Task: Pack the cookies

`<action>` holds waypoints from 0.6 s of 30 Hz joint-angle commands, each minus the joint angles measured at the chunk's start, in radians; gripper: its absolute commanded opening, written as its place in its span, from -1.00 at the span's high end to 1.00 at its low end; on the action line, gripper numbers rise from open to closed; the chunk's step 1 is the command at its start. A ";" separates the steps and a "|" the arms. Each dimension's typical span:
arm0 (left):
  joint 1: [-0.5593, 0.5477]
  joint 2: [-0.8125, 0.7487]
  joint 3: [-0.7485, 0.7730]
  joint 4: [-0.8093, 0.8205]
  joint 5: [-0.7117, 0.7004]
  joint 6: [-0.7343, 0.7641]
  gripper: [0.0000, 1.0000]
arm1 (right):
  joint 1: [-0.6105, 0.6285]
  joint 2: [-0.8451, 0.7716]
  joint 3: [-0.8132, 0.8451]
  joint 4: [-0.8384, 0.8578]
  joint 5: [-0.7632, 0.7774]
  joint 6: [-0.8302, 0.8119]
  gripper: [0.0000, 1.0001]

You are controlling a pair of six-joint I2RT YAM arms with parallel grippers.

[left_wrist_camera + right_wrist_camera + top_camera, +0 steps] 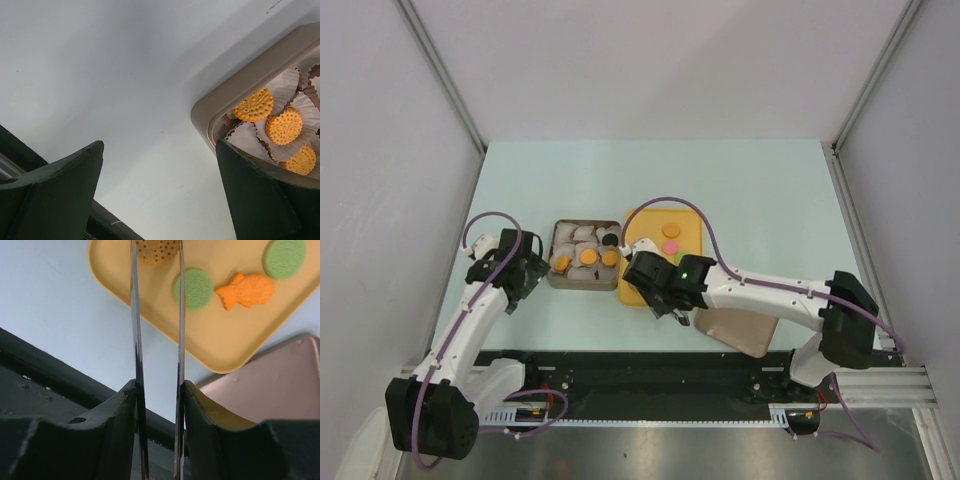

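Observation:
The cookies lie in two places. Three orange ones (283, 126) sit in white paper cups in the tan box (553, 270), along with a black one (608, 239). On the yellow tray (225, 345) lie two green rounds (193, 288) and an orange fish-shaped one (246, 290). My right gripper (158, 387) is shut on metal tongs (135, 315), whose blades pinch a round orange cookie (156, 250) over the tray's near-left corner. My left gripper (160, 150) hangs open and empty over bare table, left of the box.
The box's brownish lid (740, 328) lies on the table just right of the tray's near edge, under the right forearm. A pink cookie (670, 246) and an orange one (671, 230) lie further back on the tray. A black rail (60, 370) runs along the near table edge.

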 commanded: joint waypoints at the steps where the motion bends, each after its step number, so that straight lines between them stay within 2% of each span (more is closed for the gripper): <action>1: 0.001 -0.016 -0.006 0.024 0.010 0.020 -0.96 | -0.026 -0.151 0.007 -0.047 0.062 0.008 0.38; 7: 0.001 -0.008 -0.001 0.026 0.014 0.020 -0.96 | -0.079 -0.231 0.055 -0.073 0.105 -0.015 0.41; 11: 0.001 0.004 0.000 0.029 0.017 0.020 -0.96 | -0.093 -0.242 0.081 0.028 0.062 -0.040 0.44; 18: 0.001 0.020 0.003 0.029 0.011 0.024 -0.96 | -0.098 -0.117 0.161 0.142 -0.049 -0.107 0.45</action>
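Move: The right hand grips tweezers whose tips already hold an orange cookie, about 4 cm ahead, 5 left and 9 below. The cookie box it is bound for lies some 9 cm ahead, 16 left and 8 below. Also 9 below: a green cookie about 2 ahead and level sideways, and the orange fish 5 ahead and 4 right. From the idle left hand, the box sits about 5 cm ahead, 14 right, 8 below. Tweezers still pinched, the right hand lifts about 9 cm from the tray, some 4 forward, swaying right then left. ##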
